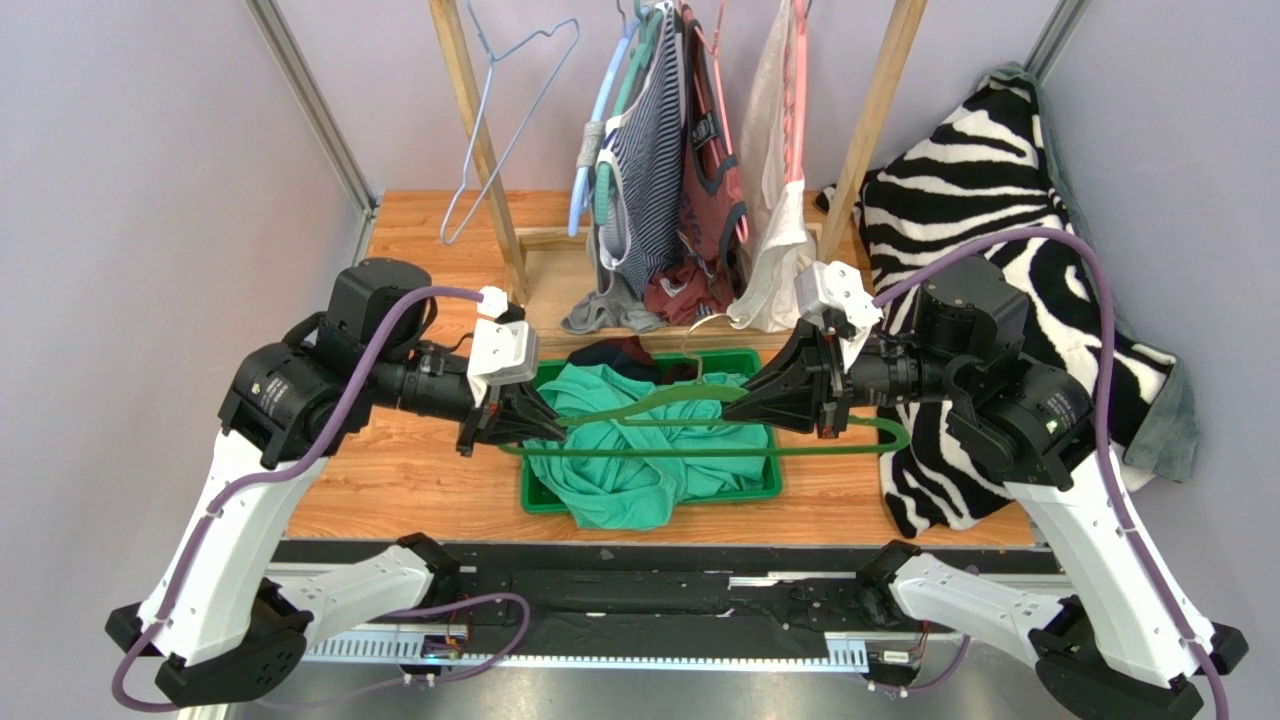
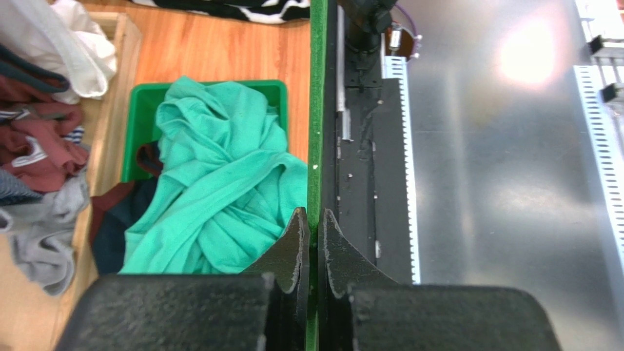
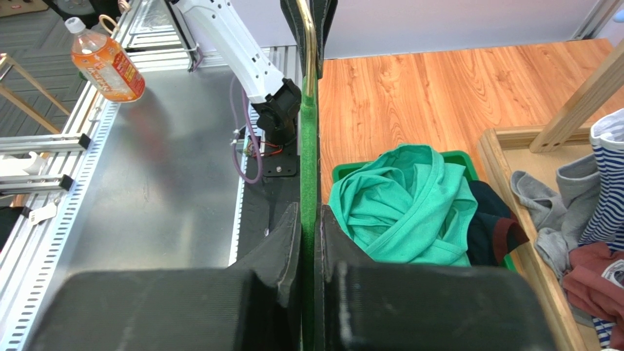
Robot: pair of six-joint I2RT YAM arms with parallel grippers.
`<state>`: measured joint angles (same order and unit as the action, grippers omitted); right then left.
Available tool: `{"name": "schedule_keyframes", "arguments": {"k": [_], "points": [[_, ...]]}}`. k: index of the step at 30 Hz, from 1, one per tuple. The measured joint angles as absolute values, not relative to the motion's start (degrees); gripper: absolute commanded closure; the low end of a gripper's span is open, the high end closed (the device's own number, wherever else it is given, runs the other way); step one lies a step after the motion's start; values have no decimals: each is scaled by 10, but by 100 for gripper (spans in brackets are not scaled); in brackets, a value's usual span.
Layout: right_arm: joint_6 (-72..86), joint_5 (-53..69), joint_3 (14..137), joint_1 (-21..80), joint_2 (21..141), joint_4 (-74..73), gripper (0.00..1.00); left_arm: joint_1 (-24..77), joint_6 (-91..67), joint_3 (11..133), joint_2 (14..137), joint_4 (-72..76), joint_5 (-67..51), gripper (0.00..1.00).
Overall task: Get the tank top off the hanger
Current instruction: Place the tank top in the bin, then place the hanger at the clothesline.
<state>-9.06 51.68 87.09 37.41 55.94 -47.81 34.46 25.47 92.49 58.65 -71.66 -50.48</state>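
A teal tank top lies crumpled in a green bin at the table's middle. Well above it hangs a green hanger, held near its left end and near its middle. My left gripper is shut on its left end and my right gripper near its middle, just right of the hook. In the left wrist view the jaws pinch the bare green bar, with the tank top beside it. In the right wrist view the gripper clamps the hanger; the tank top sits below in the bin.
A wooden rack at the back holds several hung garments and an empty wire hanger. A zebra blanket covers the right side. A dark garment lies in the bin. A bottle stands off the table.
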Motion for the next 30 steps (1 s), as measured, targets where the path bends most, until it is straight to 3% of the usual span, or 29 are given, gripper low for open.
{"name": "schedule_keyframes", "arguments": {"k": [2,3,4,6,9,21,30], "points": [[-91,513,871,374,560,-474,86,345,252,925,584,-711,-495,100],[-90,509,871,374,561,-471,67,345,248,925,582,-706,-488,100],[-88,503,870,374,561,-467,58,345,243,925,578,-701,-479,100],[-79,477,865,375,557,-439,44,344,237,925,569,-692,-462,100],[-64,417,832,374,532,-384,34,330,224,925,541,-678,-422,100],[-38,151,796,374,419,-255,28,192,169,1040,364,-615,-245,100],[4,83,830,374,469,-274,26,152,119,1024,394,-539,-62,100]]}}
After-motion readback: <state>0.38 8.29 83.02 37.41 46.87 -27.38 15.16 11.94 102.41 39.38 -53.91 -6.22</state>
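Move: Both grippers are shut on the empty green hanger, above the bin. From the left hand, the empty blue hanger at the rack's left end is about 32 cm ahead, 6 cm left and level; the green tank top in the bin is 9 cm ahead, 9 cm right and 29 cm below. From the right hand, the striped tank top is 30 cm ahead, 7 cm left, 10 cm lower; the red one is straight ahead, 30 cm out, 12 cm lower. Open the right gripper to let go of the green hanger, drawing it about 9 cm forward towards the rack while rising and veering right, its fingers turning clockwise to face forward. Keep the left gripper shut on the hanger and swing it some 16 cm left and nearly as far up, turning about 65 degrees counter-clockwise with the fingers tipping up. ##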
